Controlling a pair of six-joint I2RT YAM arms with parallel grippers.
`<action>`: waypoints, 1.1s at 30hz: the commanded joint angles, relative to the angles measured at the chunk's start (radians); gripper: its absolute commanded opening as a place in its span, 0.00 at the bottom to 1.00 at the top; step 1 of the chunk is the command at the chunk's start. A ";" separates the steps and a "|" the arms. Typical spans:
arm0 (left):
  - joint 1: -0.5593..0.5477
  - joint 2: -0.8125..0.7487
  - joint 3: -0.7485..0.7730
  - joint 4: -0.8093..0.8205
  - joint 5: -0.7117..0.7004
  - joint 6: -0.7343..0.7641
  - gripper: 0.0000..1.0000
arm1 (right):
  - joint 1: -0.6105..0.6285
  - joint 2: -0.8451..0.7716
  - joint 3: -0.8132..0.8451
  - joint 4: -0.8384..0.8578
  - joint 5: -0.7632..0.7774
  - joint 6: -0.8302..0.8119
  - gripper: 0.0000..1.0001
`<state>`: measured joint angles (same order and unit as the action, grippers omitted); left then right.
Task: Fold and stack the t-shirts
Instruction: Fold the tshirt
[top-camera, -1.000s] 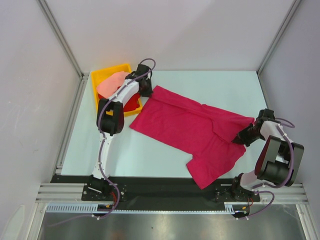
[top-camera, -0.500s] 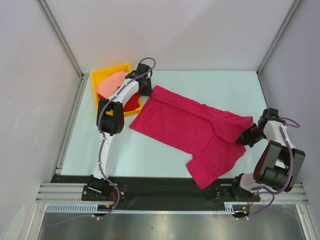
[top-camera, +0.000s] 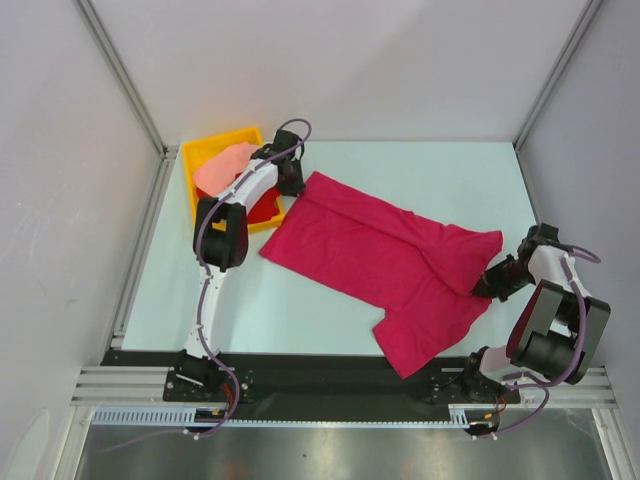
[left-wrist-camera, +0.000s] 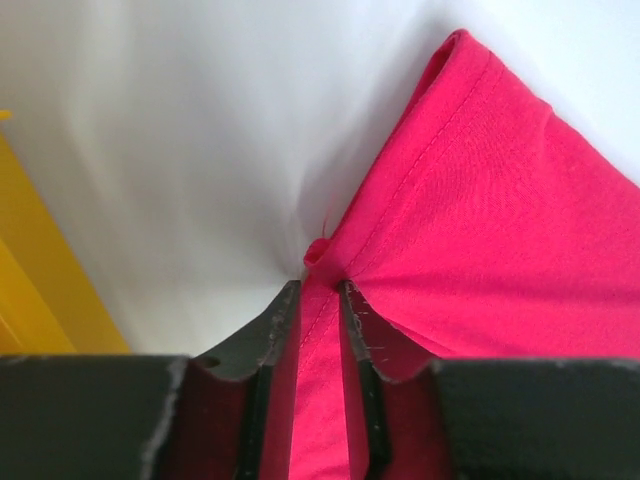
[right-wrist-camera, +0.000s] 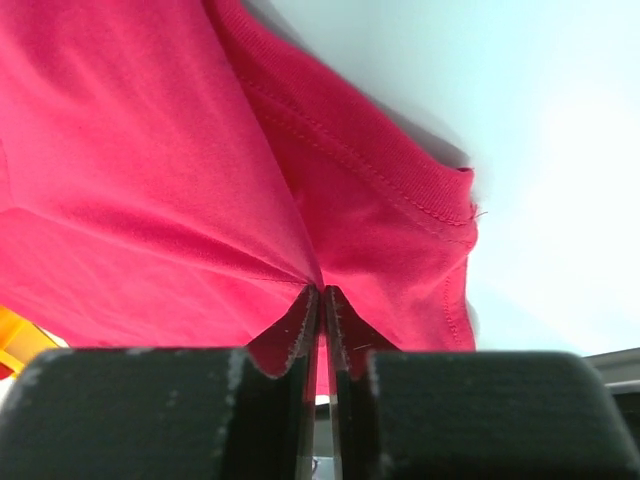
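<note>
A magenta-crimson t-shirt (top-camera: 380, 250) lies spread out on the pale table. My left gripper (top-camera: 292, 188) is at the shirt's far left corner. In the left wrist view that gripper (left-wrist-camera: 320, 285) is open a little, and the shirt's (left-wrist-camera: 480, 230) stitched hem runs through the gap. My right gripper (top-camera: 494, 279) is at the shirt's right edge. In the right wrist view it (right-wrist-camera: 322, 290) is shut on a pinch of the cloth (right-wrist-camera: 150, 150), and folds spread out from its tips. A pale salmon-pink t-shirt (top-camera: 222, 168) and a bright red t-shirt (top-camera: 265, 208) lie in the bin.
The yellow bin (top-camera: 215, 142) stands at the far left of the table, right beside my left gripper; its wall (left-wrist-camera: 40, 280) shows at the left of the left wrist view. Metal frame posts (top-camera: 120, 80) and white walls close the table in.
My right gripper has moved a little to the right and nearer, drawing the pinched fold of the shirt with it. The left arm has stayed in place.
</note>
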<state>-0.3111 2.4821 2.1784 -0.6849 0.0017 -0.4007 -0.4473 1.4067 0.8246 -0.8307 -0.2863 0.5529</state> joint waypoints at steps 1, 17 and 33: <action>-0.003 -0.061 -0.009 0.004 -0.022 -0.004 0.29 | -0.017 -0.009 -0.012 -0.028 0.019 -0.001 0.11; -0.025 -0.146 -0.055 0.125 -0.009 0.013 0.64 | -0.053 0.000 0.099 0.030 0.102 0.055 0.56; 0.012 0.017 0.053 0.346 0.149 0.023 0.78 | -0.056 0.429 0.476 0.235 0.010 -0.059 0.74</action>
<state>-0.3180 2.4699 2.1899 -0.4187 0.1276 -0.3443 -0.4969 1.7908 1.2297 -0.6189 -0.2550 0.5335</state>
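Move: The t-shirt's far left corner lies about 6 cm ahead of the left hand and 4 cm to its right, 1 cm below; the yellow bin is some 20 cm to that hand's left and 2 cm ahead. From the right hand, the shirt's far right corner is roughly 15 cm ahead, 7 cm right and 3 cm below, and the near sleeve 16 cm back, 20 cm left and 4 cm below. Both hands open off the t-shirt, right sweeping 16 cm forward-right, left rising 5 cm while going forward-right, towards far corners. ##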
